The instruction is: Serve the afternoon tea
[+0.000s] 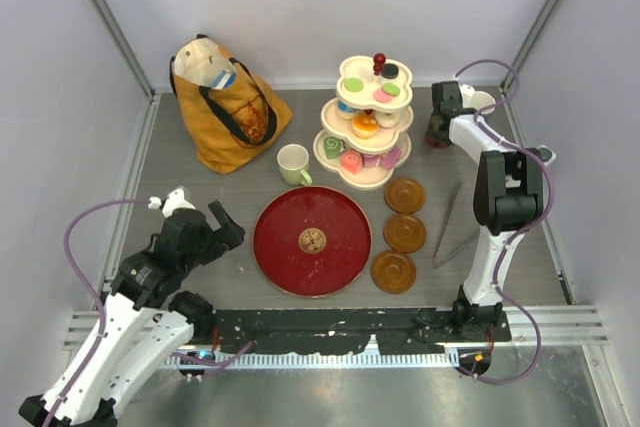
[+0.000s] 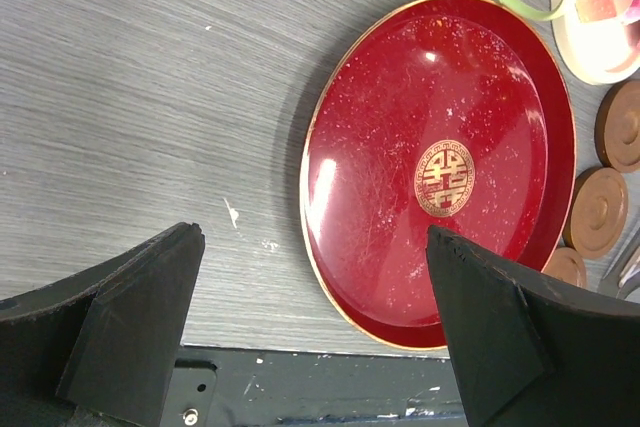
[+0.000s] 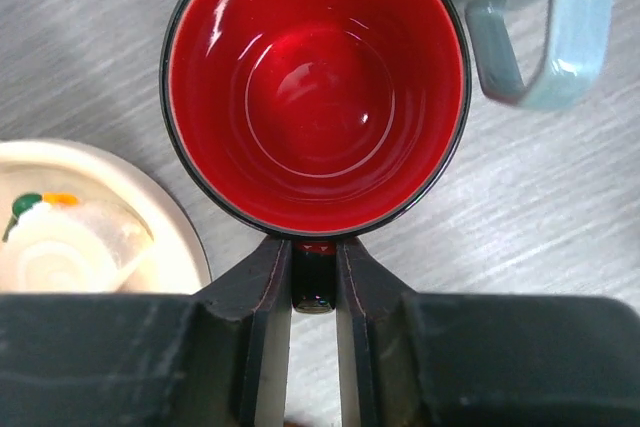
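Observation:
The red mug [image 3: 315, 87] stands upright at the back right of the table, and my right gripper [image 3: 314, 252] is shut on its dark handle [image 3: 314, 282]. From above, the right gripper [image 1: 440, 125] covers most of that mug [image 1: 433, 139]. A grey-blue mug [image 3: 560, 37] stands just beside it. The pale green mug [image 1: 293, 163] stands behind the red tray [image 1: 280, 247]. Colourful pastries [image 1: 364, 125] fill a cream three-tier stand [image 1: 328, 151]. My left gripper [image 1: 226, 226] hangs open and holds nothing at the tray's left, over the near table edge [image 2: 312, 237].
A mustard tote bag [image 1: 225, 107] sits at the back left. Three brown coasters [image 1: 405, 232] lie right of the tray, with metal tongs [image 1: 448, 227] beyond them. The stand's bottom plate [image 3: 175, 247] is close to the red mug's left. Walls enclose the table.

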Controlling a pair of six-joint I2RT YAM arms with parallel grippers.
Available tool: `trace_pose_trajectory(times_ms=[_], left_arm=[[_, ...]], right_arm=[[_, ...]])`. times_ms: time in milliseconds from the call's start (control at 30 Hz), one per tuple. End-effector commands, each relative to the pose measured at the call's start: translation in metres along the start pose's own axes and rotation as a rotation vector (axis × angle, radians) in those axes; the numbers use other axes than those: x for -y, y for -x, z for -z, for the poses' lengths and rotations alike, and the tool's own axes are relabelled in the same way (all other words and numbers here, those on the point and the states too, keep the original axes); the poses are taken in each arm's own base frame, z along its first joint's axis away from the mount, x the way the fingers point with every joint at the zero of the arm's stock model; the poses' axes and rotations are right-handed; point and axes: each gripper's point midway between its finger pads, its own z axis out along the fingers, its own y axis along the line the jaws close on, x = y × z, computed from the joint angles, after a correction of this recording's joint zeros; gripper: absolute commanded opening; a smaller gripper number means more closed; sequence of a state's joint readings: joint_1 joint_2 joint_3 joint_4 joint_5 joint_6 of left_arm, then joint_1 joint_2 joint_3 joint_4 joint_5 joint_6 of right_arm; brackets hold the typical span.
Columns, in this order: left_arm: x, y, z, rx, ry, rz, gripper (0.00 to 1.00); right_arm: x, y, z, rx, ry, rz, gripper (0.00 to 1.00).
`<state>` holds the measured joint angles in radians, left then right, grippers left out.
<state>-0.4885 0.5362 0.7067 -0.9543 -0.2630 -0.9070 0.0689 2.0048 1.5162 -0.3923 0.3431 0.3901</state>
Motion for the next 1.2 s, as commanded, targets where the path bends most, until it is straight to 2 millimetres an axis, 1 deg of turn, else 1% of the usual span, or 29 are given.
trace_pose_trajectory(times_ms=[0, 33, 67, 100, 133, 167, 200, 233, 267, 300, 333, 367, 400, 433, 467, 500, 533, 567, 600, 633, 667, 700, 800, 833, 967, 1067, 1167], left_arm=[[0.004, 0.016, 0.013, 0.066, -0.026, 0.029, 1.00], [0.003, 0.015, 0.014, 0.064, -0.030, 0.031, 1.00], [0.004, 0.015, 0.015, 0.066, -0.036, 0.036, 1.00], [0.003, 0.014, 0.015, 0.064, -0.039, 0.038, 1.00], [0.003, 0.013, 0.016, 0.066, -0.046, 0.042, 1.00], [0.003, 0.012, 0.016, 0.063, -0.052, 0.047, 1.00], [0.003, 0.011, 0.017, 0.062, -0.057, 0.048, 0.99], [0.004, 0.010, 0.018, 0.059, -0.067, 0.048, 1.00], [0.004, 0.009, 0.019, 0.057, -0.071, 0.048, 1.00], [0.004, 0.008, 0.020, 0.056, -0.072, 0.048, 1.00], [0.003, 0.008, 0.020, 0.053, -0.072, 0.050, 1.00], [0.002, 0.006, 0.021, 0.049, -0.074, 0.051, 1.00], [0.002, 0.006, 0.022, 0.050, -0.079, 0.056, 1.00], [0.002, 0.005, 0.022, 0.048, -0.086, 0.059, 1.00], [0.002, 0.003, 0.022, 0.043, -0.092, 0.063, 1.00], [0.003, 0.001, 0.023, 0.042, -0.102, 0.067, 1.00], [0.002, -0.001, 0.022, 0.037, -0.103, 0.076, 1.00], [0.002, -0.003, 0.021, 0.031, -0.108, 0.085, 1.00], [0.002, -0.006, 0.021, 0.022, -0.115, 0.093, 1.00], [0.003, -0.009, 0.020, 0.015, -0.123, 0.097, 1.00], [0.004, -0.011, 0.019, 0.006, -0.132, 0.103, 1.00], [0.004, -0.015, 0.018, -0.004, -0.138, 0.105, 0.99], [0.003, -0.019, 0.018, -0.023, -0.141, 0.111, 1.00], [0.002, -0.021, 0.019, -0.028, -0.135, 0.113, 1.00], [-0.005, -0.025, 0.021, -0.043, -0.110, 0.132, 0.99], [-0.006, -0.028, 0.023, -0.051, -0.113, 0.142, 1.00], [-0.008, -0.027, 0.027, -0.045, -0.119, 0.152, 1.00]], right_arm=[[0.008, 0.038, 0.052, 0.142, 0.014, -0.013, 0.06], [0.012, 0.036, 0.066, 0.161, 0.021, -0.005, 0.06], [0.012, 0.035, 0.073, 0.175, 0.019, 0.002, 0.06], [0.018, 0.029, 0.086, 0.187, 0.023, 0.006, 0.06], [0.017, 0.034, 0.105, 0.223, 0.050, -0.003, 0.06], [0.022, 0.014, 0.104, 0.194, 0.044, 0.006, 0.06], [0.018, 0.018, 0.122, 0.234, 0.071, -0.003, 0.06], [0.024, -0.003, 0.119, 0.204, 0.061, 0.015, 0.06], [0.022, -0.006, 0.134, 0.223, 0.088, 0.011, 0.06], [0.025, -0.022, 0.133, 0.201, 0.093, 0.023, 0.06], [0.022, -0.025, 0.146, 0.217, 0.124, 0.020, 0.06], [0.021, -0.041, 0.145, 0.186, 0.145, 0.036, 0.06], [0.018, -0.041, 0.158, 0.211, 0.185, 0.037, 0.06], [0.017, -0.056, 0.158, 0.191, 0.206, 0.053, 0.06], [0.014, -0.064, 0.167, 0.204, 0.237, 0.063, 0.06], [0.010, -0.069, 0.172, 0.208, 0.258, 0.074, 0.06], [0.011, -0.073, 0.178, 0.219, 0.270, 0.069, 0.06], [0.009, -0.072, 0.186, 0.233, 0.292, 0.071, 0.06], [0.009, -0.079, 0.186, 0.226, 0.298, 0.081, 0.06], [0.004, -0.075, 0.192, 0.252, 0.328, 0.083, 0.06], [0.003, -0.082, 0.190, 0.241, 0.342, 0.092, 0.06], [0.001, -0.082, 0.190, 0.249, 0.354, 0.098, 0.06], [-0.004, -0.091, 0.186, 0.236, 0.366, 0.129, 0.06], [-0.007, -0.090, 0.185, 0.244, 0.372, 0.130, 0.06], [-0.018, -0.100, 0.182, 0.231, 0.404, 0.153, 0.06], [-0.024, -0.107, 0.179, 0.220, 0.413, 0.173, 0.06], [-0.024, -0.113, 0.174, 0.208, 0.396, 0.178, 0.06]])
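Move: Just past the right hand's fingers, which already grip its handle, the red mug stands some 5 cm ahead and 3 cm right. The far coaster lies about 19 cm back, 11 cm left and 5 cm below this hand; the middle coaster is 10 cm nearer the base than that one. Cake stand: 5 cm back, 21 cm left. Slate mug: 10 cm ahead, 12 cm right. From the left hand, the far coaster is about 14 cm ahead, 39 cm right, 12 cm below. Lifting the red mug by its handle, the right hand sweeps it back about 20 cm towards the far coaster, rising some 6 cm on the way. It drifts left ever more, 10 cm in all, then sinks about 4 cm, turning some 20 degrees counter-clockwise with its grip kept. The open, empty left hand eases back 3 cm. ##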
